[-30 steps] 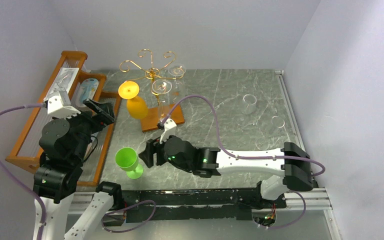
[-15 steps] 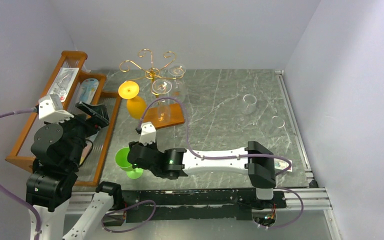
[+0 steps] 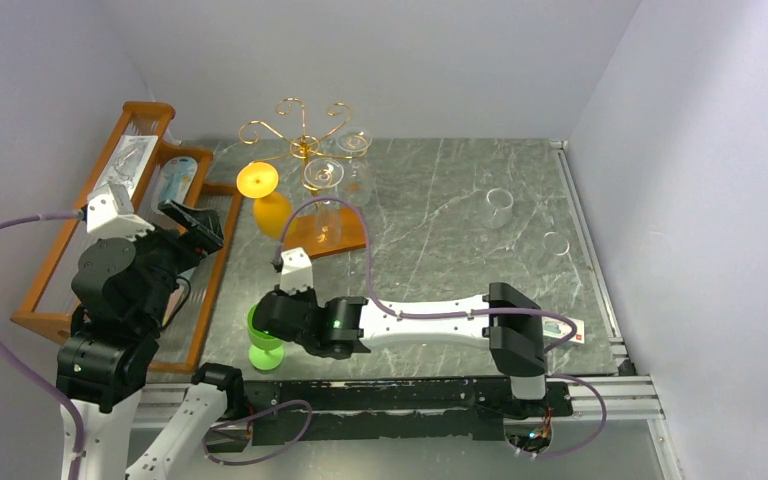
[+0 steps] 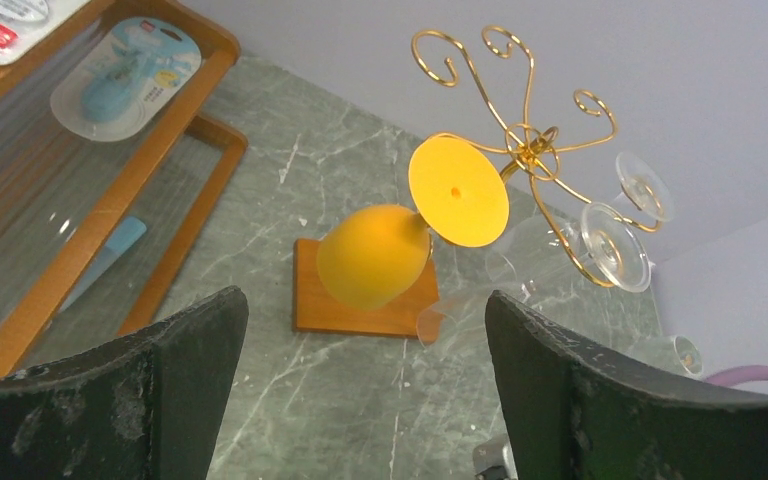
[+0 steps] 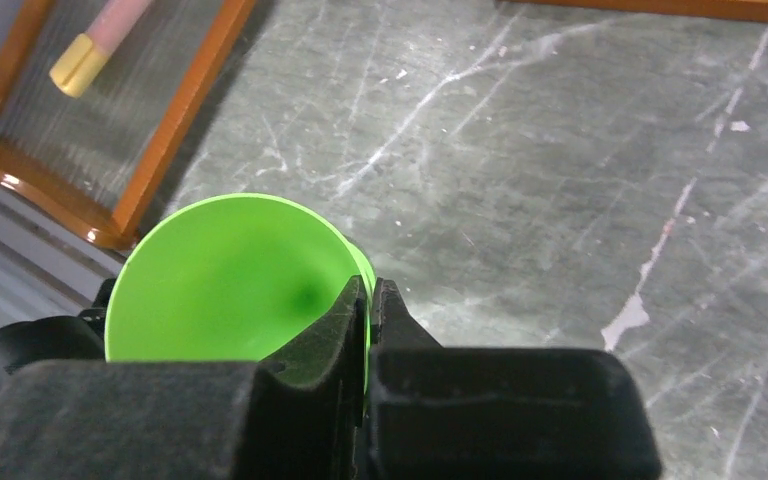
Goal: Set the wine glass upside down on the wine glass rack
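Observation:
A green wine glass (image 3: pixel 262 338) stands upright on the marble table near the front left. My right gripper (image 3: pixel 274 318) is shut on its rim (image 5: pixel 358 270), one finger inside the bowl (image 5: pixel 225 285) and one outside. The wine glass rack (image 3: pixel 300 128) is a gold wire tree on a brown wooden base (image 3: pixel 348 238) at the back. An orange glass (image 3: pixel 266 200) and two clear glasses (image 3: pixel 326 176) hang upside down from it. My left gripper (image 3: pixel 200 222) is open and raised at the left, facing the rack (image 4: pixel 525 140) and the orange glass (image 4: pixel 375 255), holding nothing.
A large wooden tray-like shelf (image 3: pixel 60 262) with ribbed clear panels and packaged items runs along the left wall. Two clear tumblers (image 3: pixel 498 207) (image 3: pixel 557 244) stand at the right of the table. A metal rail (image 3: pixel 600 390) lines the near edge.
My right arm reached down to the green glass and its jaws closed on the rim. The left arm shifted only slightly and stayed open.

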`<state>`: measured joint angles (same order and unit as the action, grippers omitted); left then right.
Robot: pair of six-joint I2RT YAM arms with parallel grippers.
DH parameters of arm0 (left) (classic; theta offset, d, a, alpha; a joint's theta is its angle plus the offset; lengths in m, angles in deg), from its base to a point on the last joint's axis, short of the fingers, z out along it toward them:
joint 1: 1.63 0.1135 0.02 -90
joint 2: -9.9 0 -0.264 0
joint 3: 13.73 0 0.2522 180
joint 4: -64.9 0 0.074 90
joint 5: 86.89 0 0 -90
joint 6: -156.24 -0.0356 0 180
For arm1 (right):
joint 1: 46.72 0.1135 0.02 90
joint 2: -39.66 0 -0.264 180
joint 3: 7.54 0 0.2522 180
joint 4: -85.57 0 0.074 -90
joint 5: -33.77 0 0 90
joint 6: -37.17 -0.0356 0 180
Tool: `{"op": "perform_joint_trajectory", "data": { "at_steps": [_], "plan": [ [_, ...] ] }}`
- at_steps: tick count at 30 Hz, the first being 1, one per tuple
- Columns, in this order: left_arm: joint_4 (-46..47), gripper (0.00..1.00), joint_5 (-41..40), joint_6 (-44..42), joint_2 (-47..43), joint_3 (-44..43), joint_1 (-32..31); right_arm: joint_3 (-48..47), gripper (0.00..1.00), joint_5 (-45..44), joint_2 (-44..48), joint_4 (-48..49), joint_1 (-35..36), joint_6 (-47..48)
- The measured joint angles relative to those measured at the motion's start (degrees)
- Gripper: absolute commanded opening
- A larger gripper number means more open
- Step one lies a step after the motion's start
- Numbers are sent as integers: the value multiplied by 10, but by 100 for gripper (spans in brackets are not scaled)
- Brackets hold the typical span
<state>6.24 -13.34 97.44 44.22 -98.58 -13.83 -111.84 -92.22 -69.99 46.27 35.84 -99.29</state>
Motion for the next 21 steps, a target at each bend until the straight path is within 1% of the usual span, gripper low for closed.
{"op": "perform_joint_trajectory", "data": {
  "at_steps": [4, 6, 8, 12, 15, 17, 21],
  "plan": [
    [-12, 93, 9, 12, 10, 0, 0, 40, 0, -17, 35, -2, -1, 0],
    [-16, 94, 18, 21, 11, 0, 0, 81, 0, -34, 72, 2, -2, 0],
    [-20, 94, 28, 30, 11, 0, 0, 131, 0, -53, 117, 26, -4, 4],
    [-23, 94, 59, 56, 7, 6, 0, 256, 0, -91, 240, 123, -8, 31],
    [-24, 94, 86, 81, -3, 31, 0, 350, 0, -116, 336, 229, -13, 62],
    [-26, 94, 102, 96, -7, 50, 0, 393, 0, -131, 388, 288, -15, 78],
    [-26, 95, 138, 125, -16, 96, 0, 441, 0, -149, 459, 368, -20, 84]
  ]
}}
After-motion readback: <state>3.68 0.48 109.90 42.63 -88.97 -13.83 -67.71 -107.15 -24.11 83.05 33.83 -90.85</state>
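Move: The right hand already pinches the green wine glass by its rim; from it the rack's hooks stand roughly 24 cm ahead, 8 cm right and 20 cm higher. The hanging yellow glass is about 19 cm ahead, 2 cm right and 10 cm up, and the nearer clear glass 20 cm ahead, 11 cm right and 10 cm up. The green glass lies about 9 cm back from the open left hand, 7 cm right and 28 cm below. Keeping its pinch on the green glass's rim, the right hand sweeps about 16 cm right and, after a level start, climbs some 12 cm across the space in front of the rack, its left side rising and fingers tipping up, some 35 degrees of turn in all. Empty and open, the left hand eases right and then sinks faster, about 7 cm down and 5 cm right, rolling its left side down and tipping its fingers down as the gap to the glass narrows. ##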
